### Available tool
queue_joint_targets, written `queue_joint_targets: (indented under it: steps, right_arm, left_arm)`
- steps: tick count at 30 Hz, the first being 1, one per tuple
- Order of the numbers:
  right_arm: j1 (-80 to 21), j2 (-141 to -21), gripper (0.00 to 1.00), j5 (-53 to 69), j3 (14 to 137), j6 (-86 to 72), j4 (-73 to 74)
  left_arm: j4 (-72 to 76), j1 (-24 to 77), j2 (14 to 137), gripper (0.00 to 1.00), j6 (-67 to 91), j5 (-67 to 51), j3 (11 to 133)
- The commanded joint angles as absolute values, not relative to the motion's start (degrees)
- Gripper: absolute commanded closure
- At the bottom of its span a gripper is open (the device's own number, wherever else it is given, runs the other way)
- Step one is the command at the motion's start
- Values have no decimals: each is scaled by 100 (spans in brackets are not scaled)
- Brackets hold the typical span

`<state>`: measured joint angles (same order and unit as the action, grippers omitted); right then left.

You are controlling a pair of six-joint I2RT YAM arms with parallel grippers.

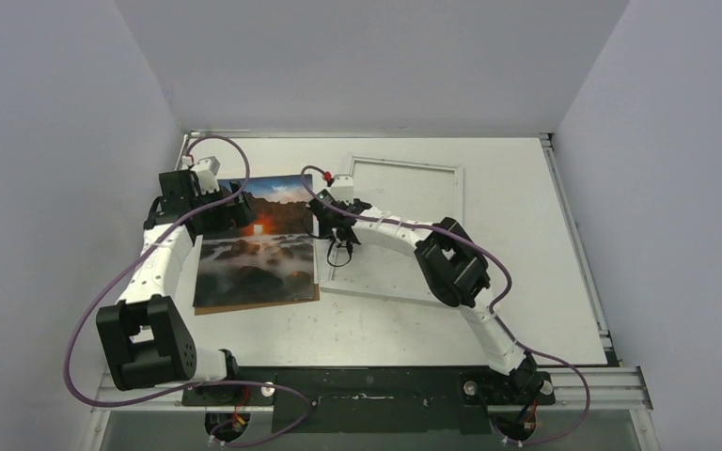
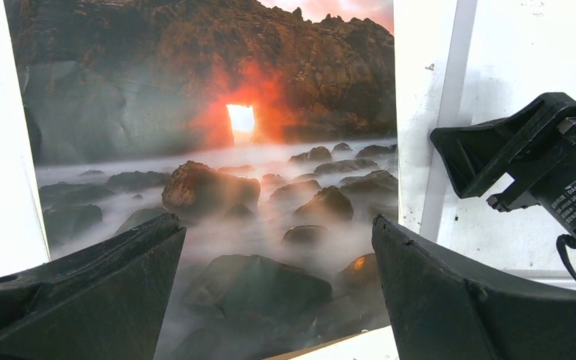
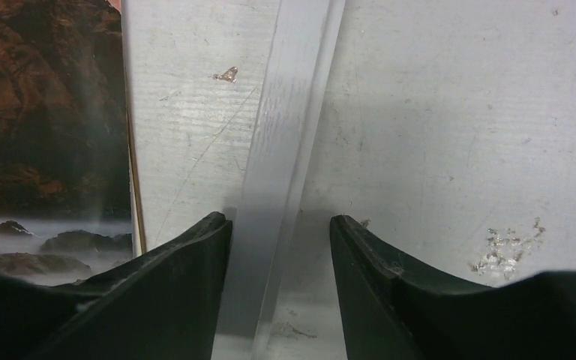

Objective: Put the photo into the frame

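Observation:
The photo (image 1: 258, 254), a sunset over dark rocks and misty water, lies flat on a brown board (image 1: 316, 295) at left-centre of the table. To its right lies the white frame (image 1: 404, 163). My left gripper (image 1: 238, 211) hovers open over the photo's far left part; in its wrist view the fingers (image 2: 276, 223) stand wide above the photo (image 2: 217, 135) with nothing between them. My right gripper (image 1: 340, 246) is down at the frame's left rail. Its jaws (image 3: 279, 221) straddle that rail (image 3: 292, 90), the left finger at the rail's edge, the right one a gap away.
The white table (image 1: 526, 244) lies between grey walls, with a metal rail along its right edge (image 1: 578, 244). A brown board edge (image 3: 133, 187) shows beside the photo (image 3: 45, 112). The right arm's wrist (image 2: 540, 157) sits close to the left gripper, just beyond the frame rail (image 2: 442, 135).

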<state>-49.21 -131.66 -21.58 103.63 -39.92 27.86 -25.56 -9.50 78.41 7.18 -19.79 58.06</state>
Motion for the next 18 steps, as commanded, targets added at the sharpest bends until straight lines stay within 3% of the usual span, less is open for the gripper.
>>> queue_joint_targets:
  steps: [1,7,18]
  right_arm:
    - [-4816,-12986,52,-2179,10017,-4026,2427]
    - [-4729,-12212,73,-2374,8887,-4277,2169]
    - [-4698,-11073,80,-2875,7439,-4740,1999]
  left_arm:
    - [-2582,-993,7900,4,625,-2010,6111]
    - [-2592,-948,7938,4,571,-1986,6136]
    - [-2922,-861,8389,4,368,-1945,6315]
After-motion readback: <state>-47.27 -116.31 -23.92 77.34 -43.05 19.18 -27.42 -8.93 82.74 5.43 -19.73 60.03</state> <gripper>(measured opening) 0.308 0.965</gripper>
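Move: The white frame's left rail lies right between the right hand's open fingers, its middle about 1 cm ahead and 1 cm below; the frame's middle is level with the hand and about 13 cm to its right. The photo's middle is some 18 cm to the right hand's left and 2 cm back. From the left hand, the photo's middle is about 5 cm right and 14 cm below; the rail is roughly 23 cm right, 3 cm ahead and 13 cm below. The right hand, already low astride the frame's left rail, closes its half-open fingers until they pinch it, sinking barely half a centimetre, then drags it about 8 cm to the right and 4 cm back, away from the photo, turning some 5 degrees clockwise. The left hand, fingers still wide open, sinks a little under 2 cm above the photo, touching nothing. ##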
